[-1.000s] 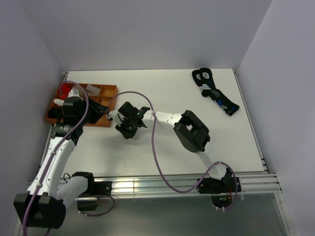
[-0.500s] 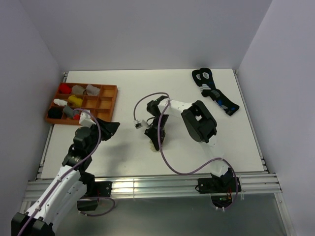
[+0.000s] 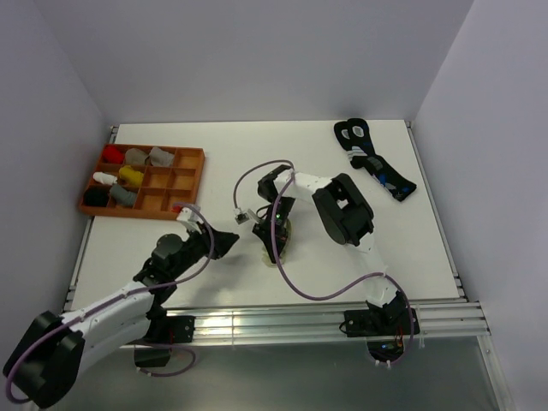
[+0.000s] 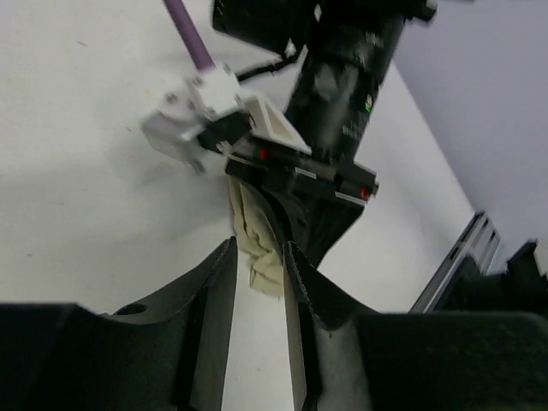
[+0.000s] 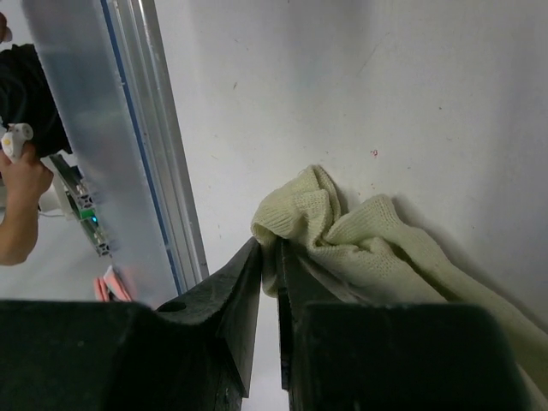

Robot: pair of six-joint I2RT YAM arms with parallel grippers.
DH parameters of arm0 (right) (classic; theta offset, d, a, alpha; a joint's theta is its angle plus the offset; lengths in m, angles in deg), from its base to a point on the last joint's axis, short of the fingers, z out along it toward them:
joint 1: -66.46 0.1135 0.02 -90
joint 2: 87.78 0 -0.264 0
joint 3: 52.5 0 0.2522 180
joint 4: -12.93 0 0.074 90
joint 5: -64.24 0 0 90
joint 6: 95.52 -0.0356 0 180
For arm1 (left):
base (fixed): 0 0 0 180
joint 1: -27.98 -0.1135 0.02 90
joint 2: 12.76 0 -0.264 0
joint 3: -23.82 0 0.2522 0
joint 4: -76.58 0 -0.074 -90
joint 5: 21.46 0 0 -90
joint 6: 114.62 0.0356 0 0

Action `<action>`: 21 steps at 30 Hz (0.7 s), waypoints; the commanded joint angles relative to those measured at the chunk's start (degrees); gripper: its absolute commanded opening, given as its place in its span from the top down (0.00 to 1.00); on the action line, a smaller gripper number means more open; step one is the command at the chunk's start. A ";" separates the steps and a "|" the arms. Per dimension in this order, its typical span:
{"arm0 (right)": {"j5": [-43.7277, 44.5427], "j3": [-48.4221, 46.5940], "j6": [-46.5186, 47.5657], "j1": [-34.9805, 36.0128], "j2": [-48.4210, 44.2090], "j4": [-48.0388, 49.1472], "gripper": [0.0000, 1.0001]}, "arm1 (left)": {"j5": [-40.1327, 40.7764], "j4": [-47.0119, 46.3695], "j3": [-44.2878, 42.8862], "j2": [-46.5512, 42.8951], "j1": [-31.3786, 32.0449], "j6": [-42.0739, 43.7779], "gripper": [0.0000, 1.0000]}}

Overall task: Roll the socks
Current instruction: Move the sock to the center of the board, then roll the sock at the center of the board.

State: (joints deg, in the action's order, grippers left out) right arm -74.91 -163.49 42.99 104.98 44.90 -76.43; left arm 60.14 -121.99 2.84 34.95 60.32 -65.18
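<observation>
A pale cream-yellow sock lies bunched on the white table, a sliver of it showing under the right arm in the top view. My right gripper points down at mid-table and is shut on a fold of the sock's knit edge. My left gripper hovers above the table, just left of it. Its jaws stand narrowly open with bare table between them, and the sock's end sits a little way beyond their tips, under the right gripper's black body.
An orange tray with small sock bundles stands at the back left. Black socks with blue-and-white marks lie at the back right. An aluminium rail runs along the near edge, close to the sock.
The left arm swung from the tray down to the middle, beside the right gripper, and its jaws narrowed. The right gripper moved from near the tray to mid-table, then stayed.
</observation>
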 commanded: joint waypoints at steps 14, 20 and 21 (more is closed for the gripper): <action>-2.53 0.72 -4.74 0.06 -4.53 -0.09 0.83 | -6.79 -31.01 -2.09 25.23 10.64 11.29 0.65; -1.66 6.70 -9.56 -0.03 -9.54 5.89 0.83 | -10.66 -38.49 -4.64 36.39 10.64 10.41 0.67; -1.39 7.66 -9.84 -0.20 -10.16 6.85 0.83 | -11.71 -41.90 -4.64 38.84 10.64 9.80 0.67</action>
State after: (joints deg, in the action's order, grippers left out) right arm -76.17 -157.50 35.95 104.94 40.03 -73.22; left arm 52.68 -152.55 -0.22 69.79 70.72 -55.41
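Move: The beige sock, its near end already pinched in the right fingers, lies about 12 cm to the left hand's right, about 1 cm back and some 10 cm below. The sock box is about 30 cm to that hand's left and 21 cm ahead. From the right hand, the beige sock's middle is roughly 3 cm ahead, 1 cm right and 1 cm lower; the dark socks are 32 cm ahead and 32 cm right. The left hand swings about 8 cm right and 4 cm down towards the sock the right hand still pinches. ##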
